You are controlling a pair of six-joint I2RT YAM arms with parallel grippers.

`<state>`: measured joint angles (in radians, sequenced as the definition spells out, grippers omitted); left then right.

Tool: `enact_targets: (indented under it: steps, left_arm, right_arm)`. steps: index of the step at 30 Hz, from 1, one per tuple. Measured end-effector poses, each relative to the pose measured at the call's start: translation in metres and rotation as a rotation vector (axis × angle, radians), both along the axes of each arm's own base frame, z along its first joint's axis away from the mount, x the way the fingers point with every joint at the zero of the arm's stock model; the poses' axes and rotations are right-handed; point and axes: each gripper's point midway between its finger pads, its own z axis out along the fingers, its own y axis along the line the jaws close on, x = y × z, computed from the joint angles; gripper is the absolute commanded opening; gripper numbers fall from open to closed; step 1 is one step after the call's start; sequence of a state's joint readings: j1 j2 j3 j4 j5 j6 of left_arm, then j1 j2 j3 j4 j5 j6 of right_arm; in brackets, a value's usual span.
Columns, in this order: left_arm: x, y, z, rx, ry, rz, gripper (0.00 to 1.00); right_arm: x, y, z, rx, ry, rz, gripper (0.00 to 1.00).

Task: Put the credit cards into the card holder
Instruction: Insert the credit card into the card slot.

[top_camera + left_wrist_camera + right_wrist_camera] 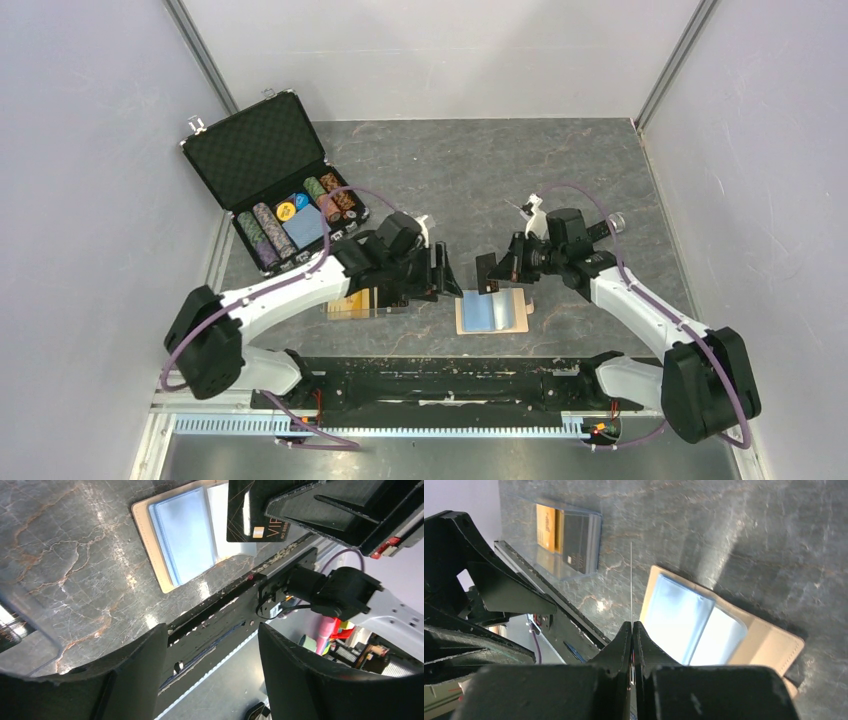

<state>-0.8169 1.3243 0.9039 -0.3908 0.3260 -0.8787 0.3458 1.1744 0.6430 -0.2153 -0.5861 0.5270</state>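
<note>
The card holder [490,312] lies open on the table, tan with light blue pockets [187,535] facing up. My right gripper [497,268] is shut on a black credit card [247,515] with gold print, held upright just above the holder's left edge. In the right wrist view the card shows only as a thin edge [631,580] rising from the closed fingertips [632,625]. My left gripper [448,275] hovers open and empty just left of the holder, its fingers [300,675] apart. An orange-gold card [548,527] and a dark grey card [579,542] lie in a clear box.
The clear plastic box [362,303] sits under my left arm, left of the holder. An open black poker-chip case [270,175] stands at the back left. The black base rail [440,380] runs along the near table edge.
</note>
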Motion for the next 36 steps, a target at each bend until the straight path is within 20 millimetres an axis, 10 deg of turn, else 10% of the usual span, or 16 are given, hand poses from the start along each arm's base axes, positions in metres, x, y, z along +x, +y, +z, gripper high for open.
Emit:
enact_targets:
  steps: [13,36]
  left_arm:
    - [-0.003,-0.011,-0.069,0.245,0.055,-0.01,0.44]
    - [0.009,-0.026,-0.122,0.432,0.087,-0.017,0.26]
  right_arm:
    - [-0.032,-0.026,-0.041,-0.056,0.1,-0.029,0.0]
    - [-0.045,-0.046,-0.074,-0.133,0.155,-0.057,0.0]
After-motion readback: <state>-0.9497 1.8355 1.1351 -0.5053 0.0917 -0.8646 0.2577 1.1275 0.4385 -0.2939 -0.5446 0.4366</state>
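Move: The open card holder lies below both hands. Its left edge is about 4 cm right of the empty left hand and 13 cm below; the blue pocket's middle is about 9 cm right of that hand, with the card box some 16 cm to its left and 2 cm farther out. From the right hand, already gripping a black card, the clear pocket is about 6 cm back, 1 cm left and 11 cm below; the blue pocket lies 5 cm left of the clear one. Down go both hands onto the open holder: the left sinks about 12 cm, drifting a little right, its fingers tipping some 25 degrees steeper and narrowing to straddle the holder's left edge, one fingertip coming onto the beige rim. The right, fingers kept shut on the card, descends about 7 cm while drawing back and right 4 to 5 cm each, bringing the card over the clear pocket by the fold. ##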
